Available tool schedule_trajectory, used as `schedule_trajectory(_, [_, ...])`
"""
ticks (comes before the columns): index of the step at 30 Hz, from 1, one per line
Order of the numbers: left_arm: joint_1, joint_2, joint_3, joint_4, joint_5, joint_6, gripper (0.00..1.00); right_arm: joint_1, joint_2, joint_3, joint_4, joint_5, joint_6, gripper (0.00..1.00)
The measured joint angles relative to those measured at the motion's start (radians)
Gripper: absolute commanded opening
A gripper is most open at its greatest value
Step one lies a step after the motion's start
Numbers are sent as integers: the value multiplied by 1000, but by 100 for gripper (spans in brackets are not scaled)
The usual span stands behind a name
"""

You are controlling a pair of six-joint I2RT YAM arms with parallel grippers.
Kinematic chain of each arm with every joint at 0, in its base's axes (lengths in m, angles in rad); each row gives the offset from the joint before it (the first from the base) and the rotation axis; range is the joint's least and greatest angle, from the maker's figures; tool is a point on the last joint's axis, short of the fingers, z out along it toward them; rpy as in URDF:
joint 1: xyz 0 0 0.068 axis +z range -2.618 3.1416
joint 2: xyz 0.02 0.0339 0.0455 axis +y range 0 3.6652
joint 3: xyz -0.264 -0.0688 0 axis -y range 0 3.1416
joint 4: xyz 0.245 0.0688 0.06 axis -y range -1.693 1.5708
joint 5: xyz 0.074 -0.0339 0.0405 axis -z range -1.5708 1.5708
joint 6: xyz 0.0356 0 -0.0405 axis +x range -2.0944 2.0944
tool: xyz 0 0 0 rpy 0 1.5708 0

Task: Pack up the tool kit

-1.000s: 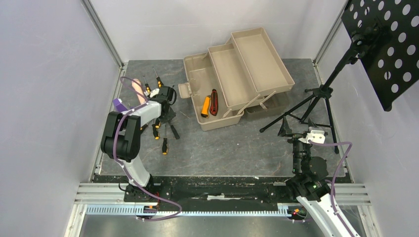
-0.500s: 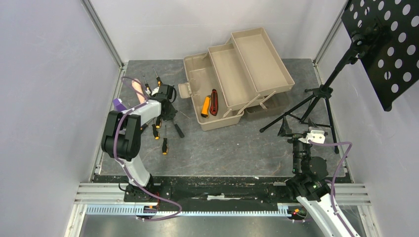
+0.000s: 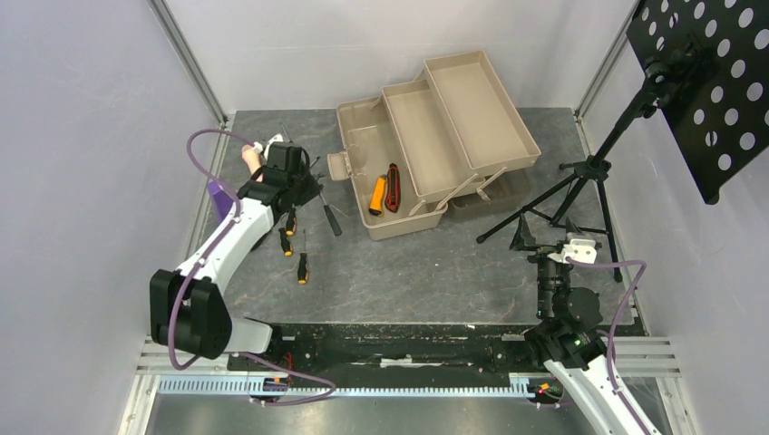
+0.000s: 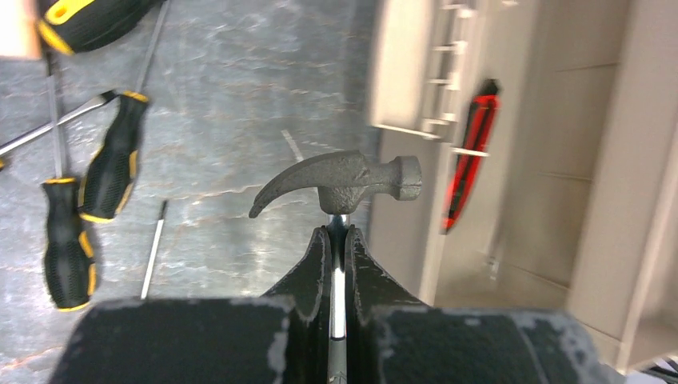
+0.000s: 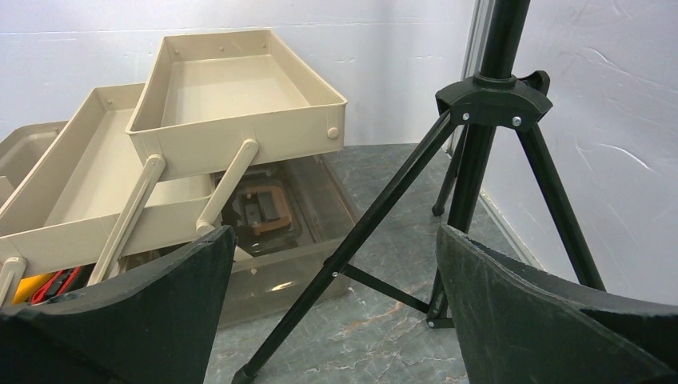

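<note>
My left gripper (image 3: 306,186) is shut on the metal shaft of the small hammer (image 3: 329,217), just left of the toolbox. In the left wrist view the hammer's dark head (image 4: 344,180) sticks out beyond the closed gripper (image 4: 338,232), raised off the floor. The tan toolbox (image 3: 476,100) stands open with its trays folded out. In its bottom lie a red-black utility knife (image 3: 393,188) and an orange tool (image 3: 377,196). Orange-and-black screwdrivers (image 3: 302,267) lie on the floor left of the box. My right gripper (image 3: 544,240) stands open and empty at the near right.
A black tripod stand (image 3: 589,172) with a perforated board (image 3: 716,82) stands right of the toolbox, directly in front of the right gripper (image 5: 334,232). A beige rod (image 3: 252,163) and a purple block (image 3: 216,192) lie by the left wall. Walls enclose three sides.
My left gripper has shut on the hammer's shaft and lifted it. The left arm has stretched out toward the back. The right arm has not moved.
</note>
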Motion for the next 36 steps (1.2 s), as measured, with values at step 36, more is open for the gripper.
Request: schedule_trajectory(36, [-373, 776, 925, 174, 5, -126, 16, 0, 0, 0, 0, -1, 0, 98])
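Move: The open box's middle tray, where the held hammer is headed, lies about 28 cm to the right of the left hand and 12 cm ahead, near hand height. Nearer are the red utility knife, some 19 cm right and level fore-and-aft, and the orange-handled tool, 16 cm right and 2 cm back, both about 11 cm lower. The top tray sits 39 cm right, 19 cm ahead, slightly higher. From the right hand the middle tray is about 23 cm ahead, 29 cm left and 10 cm below. The hammer, still pinched by its shaft just below the head, is carried rightward by the left hand, some 28 cm, and about 14 cm forward, across the deep compartment to the middle tray. It climbs about 13 cm first, then sinks roughly half of that while the hand turns some 20 degrees clockwise and its fingers tip up; the grip is kept. ##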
